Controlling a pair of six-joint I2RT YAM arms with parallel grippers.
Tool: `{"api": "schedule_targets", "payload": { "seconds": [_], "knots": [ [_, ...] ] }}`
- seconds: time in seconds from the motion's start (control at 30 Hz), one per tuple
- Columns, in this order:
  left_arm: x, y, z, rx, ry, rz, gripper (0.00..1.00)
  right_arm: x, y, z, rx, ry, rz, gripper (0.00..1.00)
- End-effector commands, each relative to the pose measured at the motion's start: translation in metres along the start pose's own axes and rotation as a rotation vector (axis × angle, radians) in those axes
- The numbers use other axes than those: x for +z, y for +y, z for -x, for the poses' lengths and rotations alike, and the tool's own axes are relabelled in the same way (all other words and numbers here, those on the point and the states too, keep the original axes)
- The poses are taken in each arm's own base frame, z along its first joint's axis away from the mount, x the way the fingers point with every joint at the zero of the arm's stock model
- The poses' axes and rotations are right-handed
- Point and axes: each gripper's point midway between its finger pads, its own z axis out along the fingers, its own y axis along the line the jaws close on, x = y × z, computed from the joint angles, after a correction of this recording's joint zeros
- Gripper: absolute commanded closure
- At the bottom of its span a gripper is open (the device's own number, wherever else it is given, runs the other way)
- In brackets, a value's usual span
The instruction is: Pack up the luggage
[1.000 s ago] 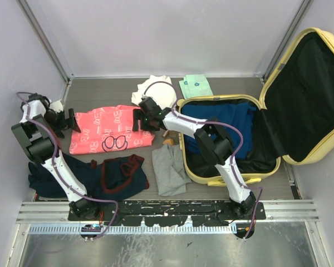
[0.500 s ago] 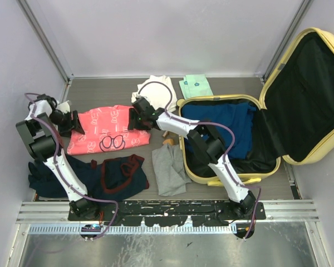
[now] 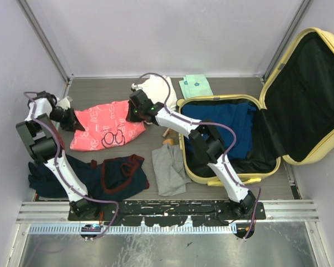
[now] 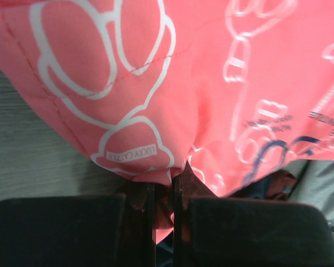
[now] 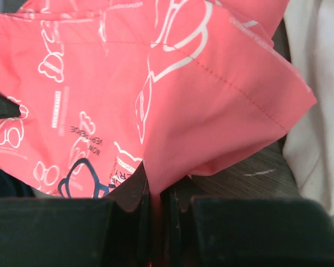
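The luggage (image 3: 323, 136), a pale yellow hard-shell suitcase, lies open at the right with a blue garment (image 3: 225, 122) inside its black lining. A pink printed shirt (image 3: 103, 125) lies on the table at the left. My left gripper (image 3: 72, 121) is shut on the shirt's left edge, and the cloth (image 4: 172, 100) bunches between its jaws. About midway along the shirt's right edge my right gripper (image 3: 134, 111) is shut on the fabric (image 5: 211, 100), which rises in a fold from the jaws.
A white garment (image 3: 156, 89) and a mint-green folded cloth (image 3: 196, 86) lie at the back. A navy garment with red trim (image 3: 114, 175) and a grey cloth (image 3: 168, 169) lie at the front. A small tan object (image 3: 167, 138) sits beside the suitcase.
Both grippers moved onto the pink shirt's opposite edges and closed on it. The shirt has lifted and crumpled at its ends, its outline drawn inward.
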Motion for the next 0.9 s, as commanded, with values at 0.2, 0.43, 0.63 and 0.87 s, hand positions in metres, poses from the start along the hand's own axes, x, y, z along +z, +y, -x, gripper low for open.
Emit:
{"api": "schedule_targets", "payload": {
  "seconds": [0.2,0.43,0.63,0.87],
  "knots": [
    [-0.119,-0.109,0.042,0.088,-0.28,-0.167,1.0,-0.113,0.079,0.12,-0.04,-0.295,0.194,0.99],
    [-0.16,-0.183,0.034,0.2,-0.364,-0.246,1.0,-0.187,0.059,0.152,-0.078,-0.351,0.19,1.0],
    [-0.169,-0.285,0.009,0.349,-0.394,-0.352,1.0,-0.259,0.026,0.167,-0.144,-0.386,0.165,1.0],
    [-0.151,-0.408,-0.041,0.498,-0.383,-0.53,1.0,-0.34,-0.068,0.145,-0.212,-0.375,0.019,1.0]
  ]
}}
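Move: The pink garment hangs pinched between both grippers. From the right gripper, the open suitcase's middle lies roughly 40 cm right and 10 cm back, near the same height. The white shirt is some 12 cm ahead and 12 cm right of this gripper, the grey garment about 23 cm back and 17 cm right, both a few centimetres lower. From the left gripper the suitcase is about 64 cm right and 6 cm back, with the dark sweater 23 cm back and 3 cm right. Keep both grippers shut on the two ends of the pink garment and lift them together, mostly straight up at first, about 25 cm in all. Then sweep both to the right towards the suitcase, gathering speed, the left a little farther than the right, while the fingers tip outward to point more forward, some 30 degrees on the left and 20 on the right; let the left wrist also turn clockwise. ##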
